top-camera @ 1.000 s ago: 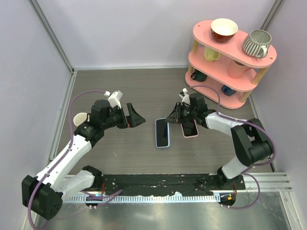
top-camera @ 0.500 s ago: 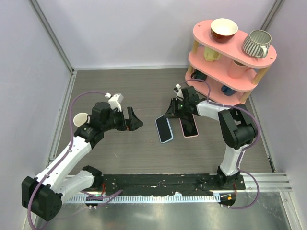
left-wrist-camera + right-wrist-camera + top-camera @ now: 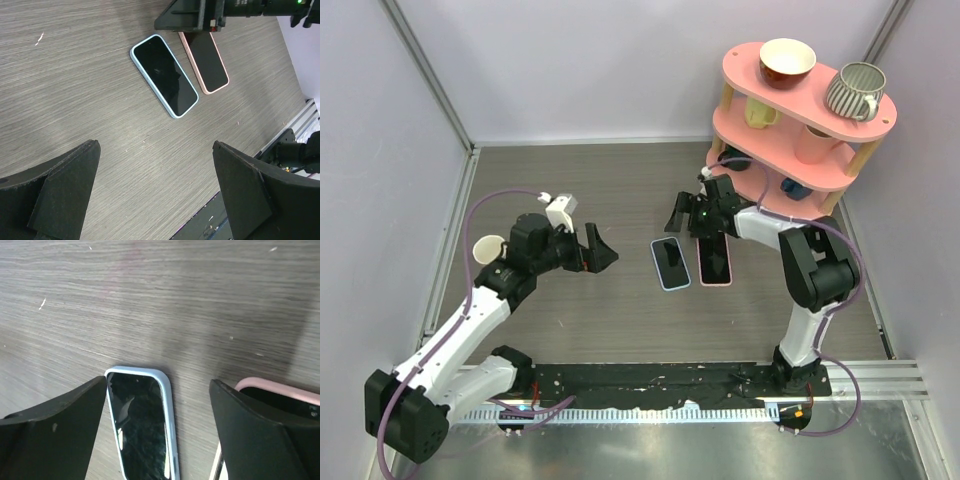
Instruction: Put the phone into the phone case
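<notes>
A phone (image 3: pixel 670 263) with a glossy black screen and a light blue rim lies flat on the wood table. It also shows in the left wrist view (image 3: pixel 164 75) and the right wrist view (image 3: pixel 142 425). Close on its right lies a pink phone case (image 3: pixel 715 262) (image 3: pixel 205 62) (image 3: pixel 280 390) with a dark inside; what it holds I cannot tell. My right gripper (image 3: pixel 688 215) (image 3: pixel 157 381) stands open just above their far ends, holding nothing. My left gripper (image 3: pixel 600 250) (image 3: pixel 155 144) is wide open and empty, left of the phone.
A pink three-tier shelf (image 3: pixel 810 110) with bowls and mugs stands at the back right, close behind the right arm. A white cup (image 3: pixel 487 247) sits by the left arm. Walls close in the left, back and right sides. A black rail (image 3: pixel 660 380) runs along the near edge.
My right gripper has opened and drawn back toward the shelf. The blue-rimmed phone has shifted right and now lies alongside the pink case. The left arm has barely moved.
</notes>
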Controlling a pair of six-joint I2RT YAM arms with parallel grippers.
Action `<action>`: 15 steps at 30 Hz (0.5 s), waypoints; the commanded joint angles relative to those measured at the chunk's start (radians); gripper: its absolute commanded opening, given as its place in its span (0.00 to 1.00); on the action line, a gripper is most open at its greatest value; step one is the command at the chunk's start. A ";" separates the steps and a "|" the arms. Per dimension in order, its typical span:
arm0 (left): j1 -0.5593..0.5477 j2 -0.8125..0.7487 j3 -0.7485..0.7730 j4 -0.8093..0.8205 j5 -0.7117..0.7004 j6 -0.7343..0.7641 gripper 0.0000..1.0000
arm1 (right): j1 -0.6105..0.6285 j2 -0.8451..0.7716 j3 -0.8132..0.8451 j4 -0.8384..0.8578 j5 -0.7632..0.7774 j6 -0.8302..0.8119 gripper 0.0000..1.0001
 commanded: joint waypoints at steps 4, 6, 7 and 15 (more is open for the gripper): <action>-0.001 -0.091 0.067 0.042 0.013 -0.016 1.00 | -0.004 -0.268 -0.030 -0.141 0.110 -0.038 0.93; -0.002 -0.111 0.082 0.052 0.001 -0.053 1.00 | 0.013 -0.390 -0.029 -0.221 0.224 -0.006 0.94; -0.002 -0.120 0.088 0.054 -0.005 -0.066 1.00 | 0.013 -0.438 -0.036 -0.276 0.239 -0.009 0.95; -0.002 -0.209 0.127 0.082 -0.017 -0.139 1.00 | 0.011 -0.858 -0.064 -0.409 0.225 -0.138 1.00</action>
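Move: The phone in the blue case lies flat, its middle about 9 cm back and 3 cm to the left of the right hand, some 3 cm below it. The pink-edged phone lies about 8 cm back and 8 cm to the right of that hand, also 3 cm lower; the dark mug on the shelf is roughly 19 cm ahead, 13 cm right and 1 cm higher. From the left hand, the blue case is about 6 cm ahead, 16 cm right and 18 cm down. Upwards, and quickly, the right hand clears the tabletop beyond the far end of the blue case, rising about 20 cm while drawing back and to its right some 7 and 6 cm; its nearly open fingers finish spreading, and the wrist tips its fingers up by about 25 degrees. The left hand, empty and wide open, also rises about 9 cm, tilting its fingers up a little. ##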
